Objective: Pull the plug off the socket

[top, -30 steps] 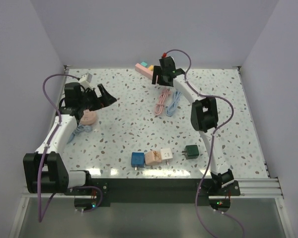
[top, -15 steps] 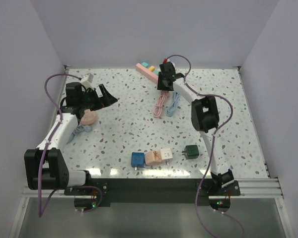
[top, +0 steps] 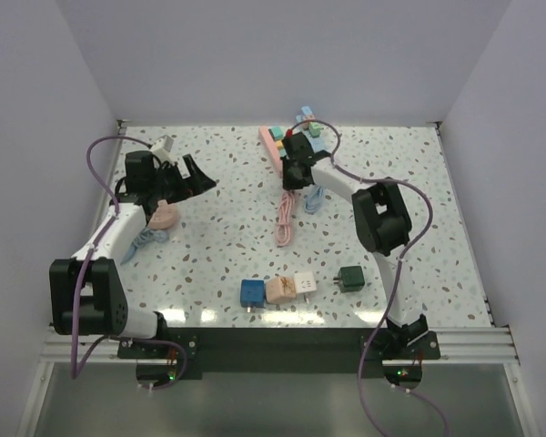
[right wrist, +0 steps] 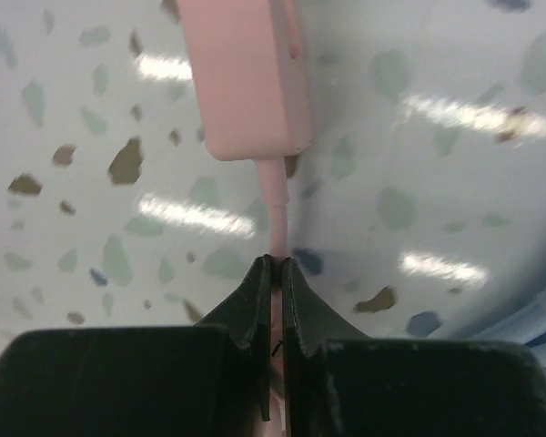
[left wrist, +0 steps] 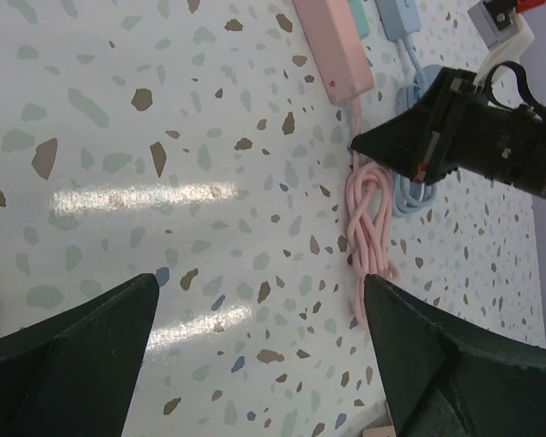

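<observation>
A pink socket strip (top: 273, 146) lies at the back of the table, also seen as the strip (left wrist: 332, 45) and close up as the strip (right wrist: 246, 73). Teal and blue pieces (top: 311, 126) at its far end look like the plug, partly hidden by my right arm. The strip's pink cable (right wrist: 275, 209) runs to a loose coil (top: 283, 218). My right gripper (right wrist: 275, 266) is shut on that cable just below the strip's end, and shows as the right gripper (top: 290, 180). My left gripper (top: 198, 173) hangs open over bare table, its jaws wide in the left wrist view (left wrist: 259, 282).
A blue cable coil (top: 316, 196) lies beside the pink one. A peach adapter (top: 164, 217) and a pale blue cable (top: 146, 238) sit under my left arm. Blue (top: 251, 291), peach (top: 278, 289), white (top: 305, 284) and dark green (top: 351, 278) adapters stand near the front edge.
My right gripper has closed on the pink cable and come nearer. The strip has swung and slid with it, and the pink coil has stretched toward me. The left arm has hardly moved.
</observation>
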Robot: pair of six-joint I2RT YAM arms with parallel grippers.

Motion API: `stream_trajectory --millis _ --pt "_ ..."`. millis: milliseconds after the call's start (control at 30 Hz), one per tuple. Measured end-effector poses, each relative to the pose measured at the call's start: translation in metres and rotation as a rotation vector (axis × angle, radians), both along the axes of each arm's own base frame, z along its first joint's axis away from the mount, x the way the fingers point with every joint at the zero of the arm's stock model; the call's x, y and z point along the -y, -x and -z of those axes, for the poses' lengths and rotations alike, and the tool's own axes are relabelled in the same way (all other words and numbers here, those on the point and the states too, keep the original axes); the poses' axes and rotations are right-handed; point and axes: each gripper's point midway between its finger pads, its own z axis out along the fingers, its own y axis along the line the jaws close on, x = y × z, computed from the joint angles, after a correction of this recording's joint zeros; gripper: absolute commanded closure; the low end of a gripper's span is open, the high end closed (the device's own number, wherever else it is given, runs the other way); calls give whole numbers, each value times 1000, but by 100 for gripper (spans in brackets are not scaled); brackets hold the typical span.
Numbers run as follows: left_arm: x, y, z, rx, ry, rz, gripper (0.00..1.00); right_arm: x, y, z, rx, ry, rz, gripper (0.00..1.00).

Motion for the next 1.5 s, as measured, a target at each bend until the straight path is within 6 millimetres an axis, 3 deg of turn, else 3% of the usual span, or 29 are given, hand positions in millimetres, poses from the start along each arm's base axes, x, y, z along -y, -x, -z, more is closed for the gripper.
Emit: stream_trajectory --millis 100,233,267,333,400,467,600,700,833,1033,1100,1200,1500 --pt "-3 -5 11 -26 -6 -21 0 -34 42 2 -36 -23 -78 100" --pt "-5 -7 29 -74 -13 -41 0 -79 104 4 -90 -69 -177 89" --pt "-6 -8 32 -82 -16 -46 0 -88 118 5 -104 -80 -197 76" --pt "-7 -8 34 -88 -21 -52 0 -103 139 4 -135 -109 -233 66" --pt "-8 -9 35 -88 -24 -56 0 -110 146 2 -151 -133 -250 50" --pt "-9 -9 35 -88 -28 -61 0 -113 147 -3 -163 -160 -259 39" --pt "-10 -10 34 -84 -35 -71 0 -110 144 -14 -158 -186 -260 4" --pt "-11 -10 31 -75 -37 -76 0 -104 135 -32 -126 -204 -244 1" --pt "-9 -10 32 -77 -53 -80 0 -83 113 -80 -26 -233 -185 1" --pt "7 -20 39 -97 -90 -73 0 -26 81 -169 171 -318 -64 2" --pt "17 -27 44 -110 -97 -72 0 -11 77 -182 202 -329 -38 1" --pt "36 -37 53 -141 -101 -83 0 -9 75 -183 207 -333 -37 1" --pt "108 -85 53 -218 -68 -213 0 -9 98 -140 108 -293 -51 1"
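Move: My right hand already pinches the pink cord behind the power strip. The strip's middle is about 14 cm ahead and 4 cm left, the yellow plug on it some 17 cm ahead and 2 cm left. The pink cord bundle lies 9 cm back and 1 cm left, the blue cord 1 cm back and 7 cm right. From my open left hand, the strip is about 22 cm ahead, 17 cm right and 14 cm below. With the cord pinched, I swing my right hand quickly back about 15 cm and left 11 cm, low over the table, dragging the strip towards my left side. I then open the fingers wide, let go and lift some 18 cm, forward and right, before sinking a little. My open left hand dips, waits, then reaches right and forward towards the strip, tipping down. ##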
